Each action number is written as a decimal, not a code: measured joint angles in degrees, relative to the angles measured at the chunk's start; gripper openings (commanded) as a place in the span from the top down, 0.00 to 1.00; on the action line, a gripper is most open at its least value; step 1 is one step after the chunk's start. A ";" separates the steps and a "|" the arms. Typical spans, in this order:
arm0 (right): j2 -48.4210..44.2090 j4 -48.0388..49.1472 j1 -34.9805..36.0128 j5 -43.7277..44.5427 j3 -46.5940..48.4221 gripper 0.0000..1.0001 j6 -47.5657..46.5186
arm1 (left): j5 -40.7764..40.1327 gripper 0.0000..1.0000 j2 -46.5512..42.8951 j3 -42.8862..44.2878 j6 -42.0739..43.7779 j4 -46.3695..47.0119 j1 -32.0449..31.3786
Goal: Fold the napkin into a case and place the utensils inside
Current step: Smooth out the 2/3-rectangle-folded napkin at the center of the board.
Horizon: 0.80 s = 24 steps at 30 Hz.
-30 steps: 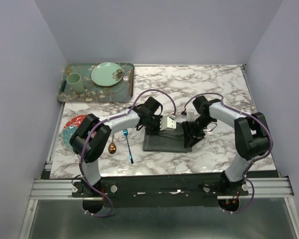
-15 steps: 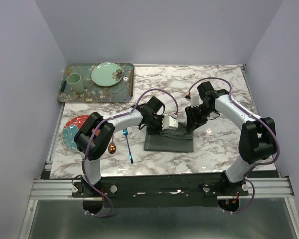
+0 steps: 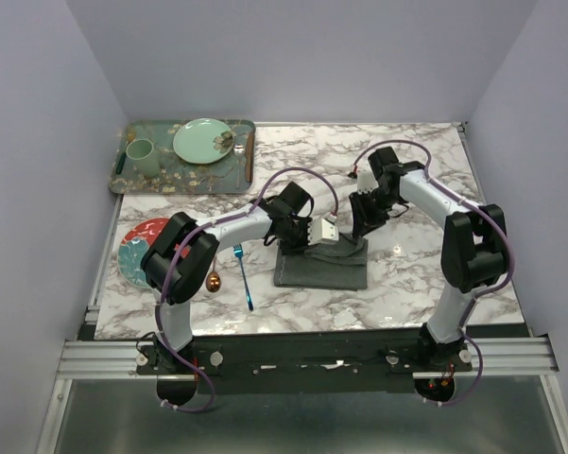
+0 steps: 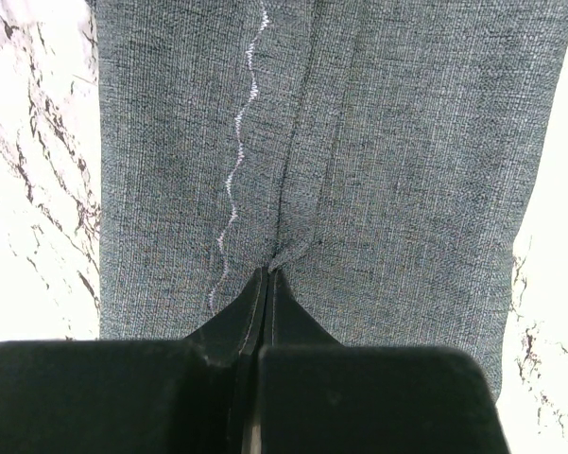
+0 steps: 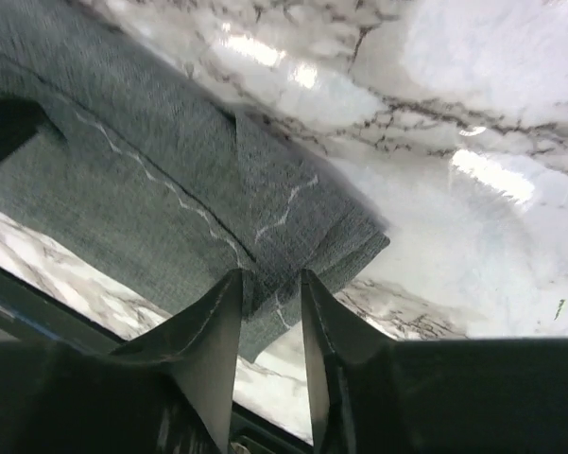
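The napkin (image 3: 321, 270) lies folded into a narrow dark grey band at mid-table. My left gripper (image 3: 305, 246) is at its far left edge. In the left wrist view this gripper (image 4: 267, 274) is shut, pinching a small pucker of the napkin (image 4: 378, 142). My right gripper (image 3: 359, 236) is at the far right corner. In the right wrist view this gripper (image 5: 269, 284) is partly open above the layered edge of the napkin (image 5: 170, 170). The blue fork (image 3: 245, 280) and the copper spoon (image 3: 213, 281) lie on the marble left of the napkin.
A patterned green tray (image 3: 132, 182) at the back left carries a green cup (image 3: 140, 156), a green plate (image 3: 203, 140) and a brown-handled utensil (image 3: 249, 156). A red and blue plate (image 3: 135, 244) sits at the left edge, partly under the left arm.
My right gripper has moved from the napkin's near right part to its far right corner and is opening its jaws above the cloth. The left gripper has stayed put.
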 measured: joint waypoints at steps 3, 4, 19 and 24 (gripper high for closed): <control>-0.55 -0.55 -0.17 -0.98 -1.81 0.36 0.15 | -0.13 0.97 0.00 0.00 -0.35 0.00 0.00; -1.20 -0.55 -0.35 -1.31 -2.86 0.35 0.22 | -0.15 0.97 0.00 0.00 -0.44 0.02 0.00; -3.63 0.02 -5.42 -11.37 -10.86 0.35 8.31 | -0.28 0.97 0.00 0.00 -0.79 0.02 0.00; -1.92 1.97 -5.81 -12.79 -10.78 0.34 10.67 | -0.28 0.97 0.00 0.00 -0.76 0.02 0.00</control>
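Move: The napkin's crumpled right end, with its raised flap, lies about 4 cm back from the right hand, straight in line sideways and some 3 cm below. The middle of the napkin is roughly 8 cm to the right hand's left and 7 cm back; the fork is about 29 cm to its left and 10 cm back. From the left hand, already set down on the napkin with shut fingers, that crumpled end is some 12 cm to the right, level fore and aft. Back towards its base goes the right hand, about 5 cm with a slight swerve right and back again, then it sinks a little and eases forward by 1 cm over the napkin's crumpled right end. Its fingers spread to about twice their opening while the wrist tips the fingertips back and turns clockwise, nearly 20 degrees in all. The left hand stays put, shut fingertips still resting on the napkin. ##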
